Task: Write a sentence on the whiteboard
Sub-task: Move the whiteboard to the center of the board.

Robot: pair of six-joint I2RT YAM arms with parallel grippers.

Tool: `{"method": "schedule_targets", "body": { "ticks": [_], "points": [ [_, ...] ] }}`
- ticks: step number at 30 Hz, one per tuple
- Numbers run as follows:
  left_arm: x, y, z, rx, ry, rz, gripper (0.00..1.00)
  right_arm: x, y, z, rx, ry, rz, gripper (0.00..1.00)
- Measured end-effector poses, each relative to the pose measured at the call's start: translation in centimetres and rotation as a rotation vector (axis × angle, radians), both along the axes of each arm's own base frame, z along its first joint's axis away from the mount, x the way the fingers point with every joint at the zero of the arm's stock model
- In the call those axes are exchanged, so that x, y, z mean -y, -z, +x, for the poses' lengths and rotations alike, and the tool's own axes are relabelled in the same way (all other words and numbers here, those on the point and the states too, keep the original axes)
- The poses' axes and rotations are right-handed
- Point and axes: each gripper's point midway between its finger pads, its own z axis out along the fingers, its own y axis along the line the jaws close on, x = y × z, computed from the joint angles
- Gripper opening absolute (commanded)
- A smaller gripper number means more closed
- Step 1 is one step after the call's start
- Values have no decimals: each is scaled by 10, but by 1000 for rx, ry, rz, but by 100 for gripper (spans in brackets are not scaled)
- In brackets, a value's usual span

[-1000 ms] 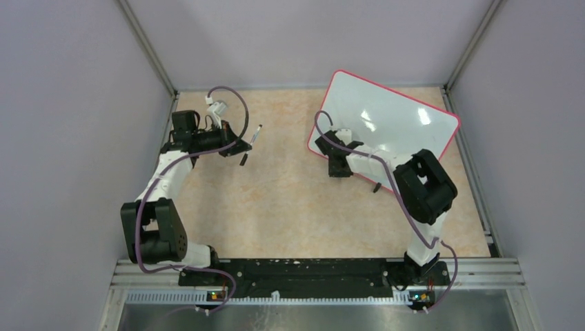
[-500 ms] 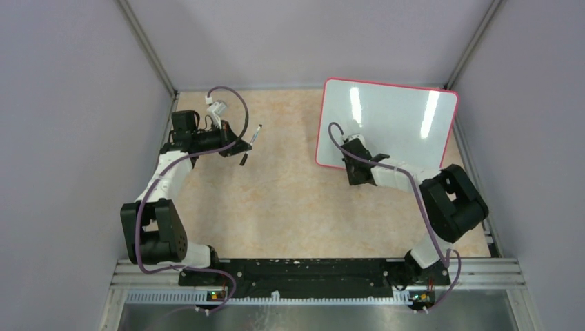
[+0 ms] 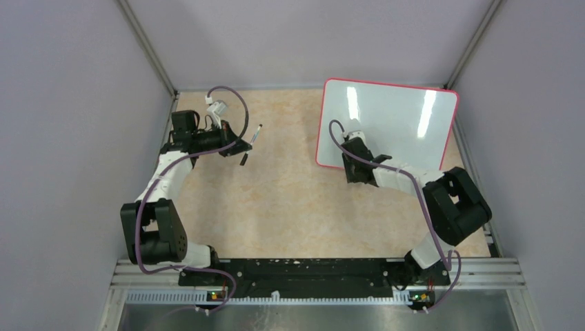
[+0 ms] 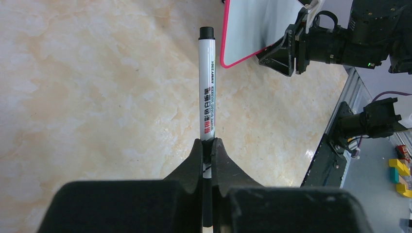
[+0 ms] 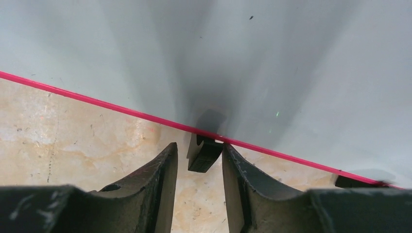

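The whiteboard (image 3: 393, 117) lies flat at the back right of the table, white with a pink-red rim; no sentence shows on its face. My right gripper (image 3: 353, 157) sits at its near edge. In the right wrist view its jaws (image 5: 199, 148) stand open around a small black clip (image 5: 204, 153) on the rim of the whiteboard (image 5: 218, 58); the right finger touches the clip and a gap shows on the left. My left gripper (image 4: 208, 143) is shut on a white marker (image 4: 208, 87) with its black cap on, held above the table at the back left (image 3: 243, 147).
A second black clip (image 5: 359, 180) sits further right along the rim. Grey walls and metal frame posts close in the table on three sides. The left wrist view shows the right arm (image 4: 330, 41) beside the whiteboard (image 4: 252, 29), and coloured blocks (image 4: 401, 172) beyond the table.
The whiteboard has swung from a tilted lie to square with the table, pulled by the right gripper. The right jaws have since opened off the clip. The left arm has not moved.
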Motion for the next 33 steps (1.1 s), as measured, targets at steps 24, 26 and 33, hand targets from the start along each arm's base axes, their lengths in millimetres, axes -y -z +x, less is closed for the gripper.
{"method": "schedule_targets", "body": {
  "ticks": [24,26,33],
  "points": [
    [-11,-6,4,-31,-54,-25,0,-60,-1,-31,-19,-222,100,0],
    [-14,-12,5,-20,-65,-27,0,-73,-1,-43,-37,-264,115,0],
    [-30,-39,8,33,-121,-42,0,-106,1,-79,-99,-400,151,16]
  ]
}}
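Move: The black clip on the whiteboard's near edge sits between the right hand's open fingers, only about 1 cm ahead and 1 cm lower. The middle of the whiteboard is some 15 cm ahead and 11 cm to the right of that hand, nearly level in height, and a second clip lies about 13 cm to the right along the same edge. From the left hand the first clip is roughly 30 cm right, level fore and aft, 17 cm below. The whiteboard's clip is pinched as the right fingers close on it with a nudge forward of about 1 cm; then the right hand drags the board by it to the left and back, about 13 cm at nearly constant height, turning counter-clockwise some 25 degrees. Late on, the left hand, still holding the marker, rises and shifts left about 5 cm. ##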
